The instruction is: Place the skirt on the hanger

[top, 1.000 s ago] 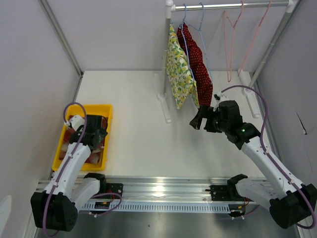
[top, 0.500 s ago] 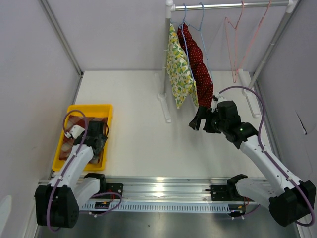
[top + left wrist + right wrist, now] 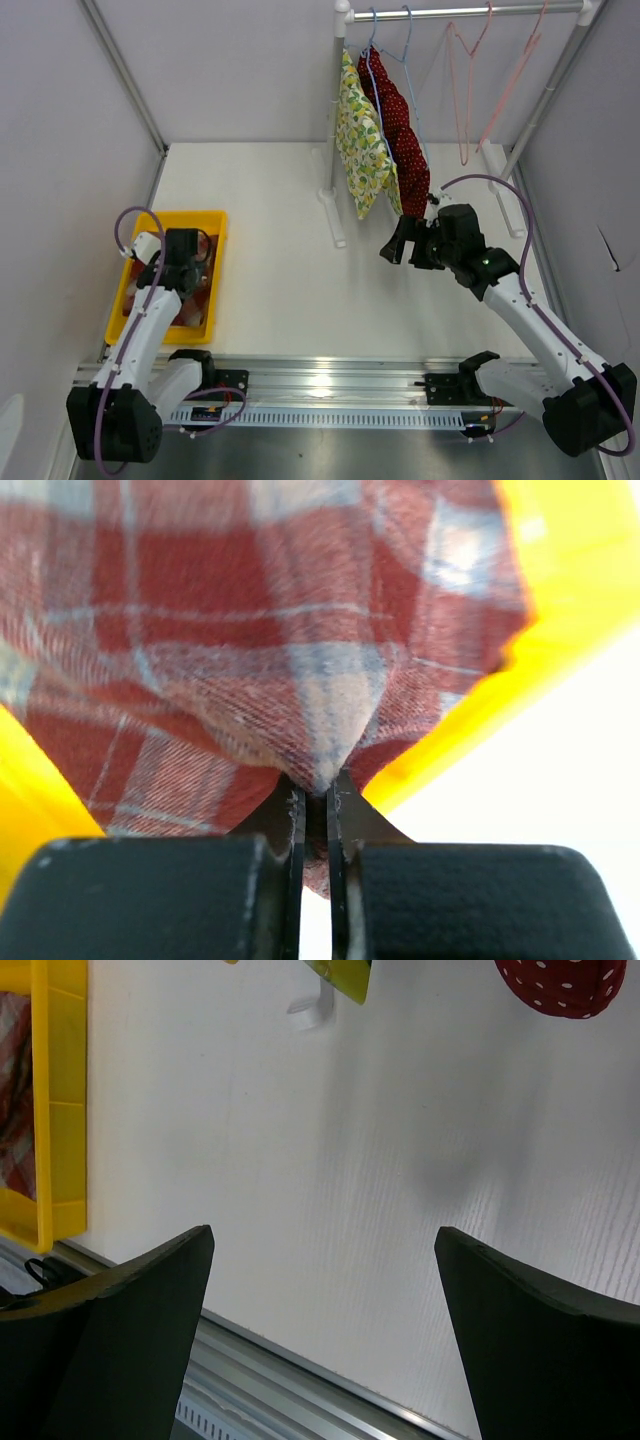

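A red plaid skirt (image 3: 250, 660) lies bunched in the yellow bin (image 3: 217, 262) at the left of the table. My left gripper (image 3: 316, 790) is down in the bin (image 3: 560, 620), its jaws shut on a pinched fold of the skirt. In the top view the left gripper (image 3: 184, 262) sits over the cloth (image 3: 190, 303). An empty pink hanger (image 3: 462, 100) hangs from the rail (image 3: 470, 12) at the back right. My right gripper (image 3: 396, 240) hovers open over the bare table with nothing between its fingers (image 3: 160, 1290).
On blue hangers at the rail's left end hang a yellow lemon-print garment (image 3: 357, 140) and a red polka-dot garment (image 3: 402, 140). The rack's white post (image 3: 337, 120) and foot stand mid-table. A metal rail (image 3: 320, 385) runs along the near edge.
My left gripper has shifted within the bin and gone from open to shut on the plaid skirt. The right arm has barely moved.
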Motion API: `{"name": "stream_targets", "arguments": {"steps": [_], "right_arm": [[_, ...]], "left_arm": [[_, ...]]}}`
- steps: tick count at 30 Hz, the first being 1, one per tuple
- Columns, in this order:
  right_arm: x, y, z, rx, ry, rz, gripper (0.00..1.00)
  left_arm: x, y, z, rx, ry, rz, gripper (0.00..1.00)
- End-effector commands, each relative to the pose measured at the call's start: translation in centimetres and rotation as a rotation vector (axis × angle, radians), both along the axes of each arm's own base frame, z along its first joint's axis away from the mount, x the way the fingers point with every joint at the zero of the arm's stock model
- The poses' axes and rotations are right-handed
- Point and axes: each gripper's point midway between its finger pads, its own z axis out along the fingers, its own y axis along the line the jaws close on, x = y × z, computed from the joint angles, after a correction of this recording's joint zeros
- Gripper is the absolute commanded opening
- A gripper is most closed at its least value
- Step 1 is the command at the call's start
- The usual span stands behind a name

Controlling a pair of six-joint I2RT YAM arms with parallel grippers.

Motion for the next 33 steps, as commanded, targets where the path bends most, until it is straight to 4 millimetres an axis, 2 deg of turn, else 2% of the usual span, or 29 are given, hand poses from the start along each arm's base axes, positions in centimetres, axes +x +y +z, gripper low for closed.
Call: {"name": "stream_targets", "arguments": {"steps": [1, 2, 3, 8, 9, 10, 12, 13, 16, 18, 19, 20, 24, 27, 30, 31, 33], "right_arm": [[0.5, 0.6, 0.9, 0.028, -0.037, 0.016, 0.99], [0.6, 0.7, 0.9, 0.030, -0.038, 0.016, 0.99], [0.6, 0.7, 0.9, 0.032, -0.037, 0.017, 0.99], [0.9, 1.0, 0.9, 0.034, -0.034, 0.020, 0.99], [0.9, 0.9, 1.0, 0.034, -0.036, 0.019, 1.00], [1.0, 1.0, 1.2, 0.033, -0.042, 0.023, 0.99], [1.2, 1.0, 1.4, 0.032, -0.048, 0.020, 0.99], [1.4, 1.0, 1.8, 0.033, -0.056, 0.020, 0.99], [1.6, 1.2, 2.3, 0.035, -0.068, 0.025, 0.99], [1.8, 1.3, 3.1, 0.044, -0.087, 0.029, 0.99], [1.9, 1.4, 3.5, 0.051, -0.099, 0.030, 0.99], [2.0, 1.5, 3.9, 0.057, -0.108, 0.031, 0.99], [2.4, 1.6, 5.4, 0.077, -0.140, 0.027, 0.99], [2.5, 1.9, 6.0, 0.095, -0.149, 0.030, 0.99], [2.7, 2.2, 5.8, 0.109, -0.143, 0.026, 1.00], [2.8, 2.3, 5.7, 0.117, -0.142, 0.026, 0.99], [2.7, 2.8, 5.0, 0.129, -0.134, 0.042, 1.00]], "left_arm": [[1.7, 0.7, 6.2, 0.073, -0.123, -0.059, 0.00], [1.9, 0.7, 7.2, 0.082, -0.146, -0.070, 0.00], [2.2, 0.6, 9.1, 0.085, -0.195, -0.084, 0.00], [3.4, -0.4, 14.5, 0.122, -0.315, -0.215, 0.00], [3.9, -1.3, 15.1, 0.103, -0.334, -0.271, 0.00], [4.8, -2.0, 17.3, 0.121, -0.394, -0.337, 0.00], [5.5, -3.7, 18.5, 0.105, -0.427, -0.444, 0.00], [6.2, -4.6, 20.6, 0.113, -0.486, -0.496, 0.00], [6.9, -7.5, 22.7, 0.124, -0.524, -0.637, 0.00], [7.1, -8.9, 25.1, 0.155, -0.556, -0.709, 0.00], [7.1, -10.6, 25.4, 0.151, -0.560, -0.772, 0.00], [7.3, -11.5, 26.7, 0.154, -0.579, -0.803, 0.00], [7.3, -15.5, 27.6, 0.120, -0.599, -0.955, 0.00], [6.7, -19.3, 26.9, 0.062, -0.591, -1.092, 0.00], [5.5, -23.1, 25.0, -0.023, -0.573, -1.223, 0.00], [5.1, -23.9, 22.3, -0.052, -0.517, -1.247, 0.00], [3.8, -26.5, 21.3, -0.131, -0.533, -1.314, 0.00]]}}
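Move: Already pinched in the left fingers, the plaid skirt is still gathered in the yellow box, whose middle is about 4 cm left and 3 cm back of the left hand, some 4 cm lower. The open right gripper stands roughly 43 cm to this hand's right, 3 cm ahead and 9 cm higher; the floral skirt hangs about 38 cm right, 18 ahead, 15 up. From the right hand, the plaid skirt is about 44 cm left, 4 back, 13 down. Up first, almost straight out of the yellow box, the left hand then sweeps right over the table towards the open right gripper, climbing some 24 cm before dipping slightly and ending about 23 cm farther right. Its shut fingers keep their hold on the plaid skirt while the wrist turns nearly 70 degrees clockwise and tips up. The right hand, still wide open and empty, rises about 4 cm and edges forward. ##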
